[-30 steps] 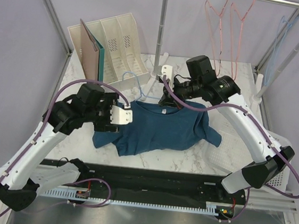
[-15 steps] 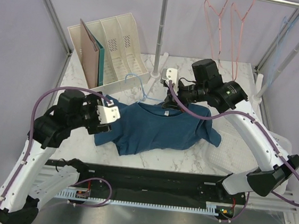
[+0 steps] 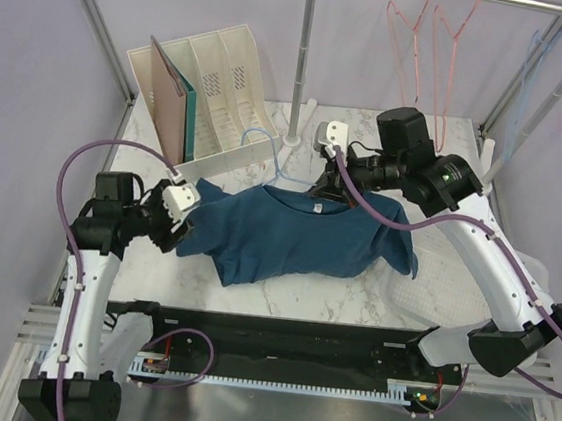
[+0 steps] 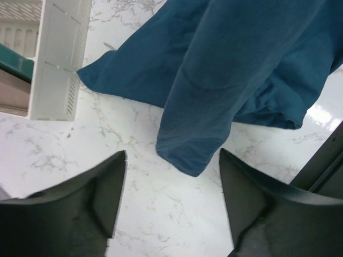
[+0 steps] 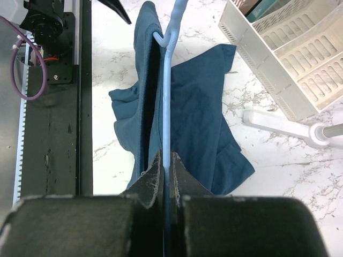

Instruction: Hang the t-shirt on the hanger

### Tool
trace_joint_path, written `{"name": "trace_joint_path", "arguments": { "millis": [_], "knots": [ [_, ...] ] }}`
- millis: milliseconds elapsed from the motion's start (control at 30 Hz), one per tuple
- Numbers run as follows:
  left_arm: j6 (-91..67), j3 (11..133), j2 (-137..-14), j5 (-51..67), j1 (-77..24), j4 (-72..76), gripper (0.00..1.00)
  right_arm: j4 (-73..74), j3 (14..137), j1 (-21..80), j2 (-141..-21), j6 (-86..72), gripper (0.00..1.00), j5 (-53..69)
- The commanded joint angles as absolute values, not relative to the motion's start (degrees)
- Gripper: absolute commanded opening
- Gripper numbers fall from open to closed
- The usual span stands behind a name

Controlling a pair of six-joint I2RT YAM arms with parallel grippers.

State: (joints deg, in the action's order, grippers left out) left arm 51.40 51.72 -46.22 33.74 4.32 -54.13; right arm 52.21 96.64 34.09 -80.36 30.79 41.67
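Observation:
The dark teal t-shirt (image 3: pixel 299 235) lies partly raised on the marble table, its collar lifted towards the back. The light-blue wire hanger (image 3: pixel 272 159) sticks out of the collar, hook to the left. My right gripper (image 3: pixel 326 183) is shut on the hanger wire (image 5: pixel 167 96) at the collar, with the t-shirt (image 5: pixel 201 112) draped on both sides of the wire. My left gripper (image 3: pixel 175 222) hovers low at the shirt's left sleeve. In the left wrist view this gripper (image 4: pixel 172 154) is open, and the sleeve end (image 4: pixel 193 144) hangs between its fingertips without touching them.
A white file rack (image 3: pixel 224 79) with a pink and a teal folder stands at the back left. A stand pole (image 3: pixel 302 62) rises behind the shirt. Pink-red hangers (image 3: pixel 428 55) hang on the rail above. A white mesh tray (image 3: pixel 530 282) sits at the right edge.
My left arm has pulled back to the left and lower, off the shirt's shoulder to its sleeve end. My right gripper has carried the hanger and collar slightly right and back.

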Motion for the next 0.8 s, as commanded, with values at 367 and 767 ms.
{"name": "trace_joint_path", "arguments": {
  "millis": [367,767],
  "knots": [
    [61.4,52.7,-50.3,60.0,15.2,-55.8,0.84,49.1,99.2,32.1,-76.6,29.4,0.0,48.9],
    [64.1,56.5,-58.7,47.9,17.5,-55.5,0.26,46.6,99.1,31.1,-76.9,26.2,0.0,47.4]
  ]
}}
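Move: The t-shirt's left end flap lies just off the left fingertips, about 2 cm ahead, 2 cm right and 2 cm below that hand. From there the shirt's body spreads to a middle about 20 cm right of the left hand, nearly level with it. The hanger's neck is some 18 cm right, 4 cm ahead and 10 cm higher. The white rack stands about 26 cm ahead, 2 cm right and 5 cm lower. From the right hand the flap lies about 25 cm left, 2 cm back and 15 cm down. Work the left gripper onto the t-shirt's left flap: edge forward-left and slightly down while half closing, reopen and shift back right about 3 cm, rising 2 cm, then push forward and down again as the fingers close around the cloth. Roll that wrist some 15 degrees, left side down. With the right hand keep the hanger pinched, lifting it about 2 cm. ##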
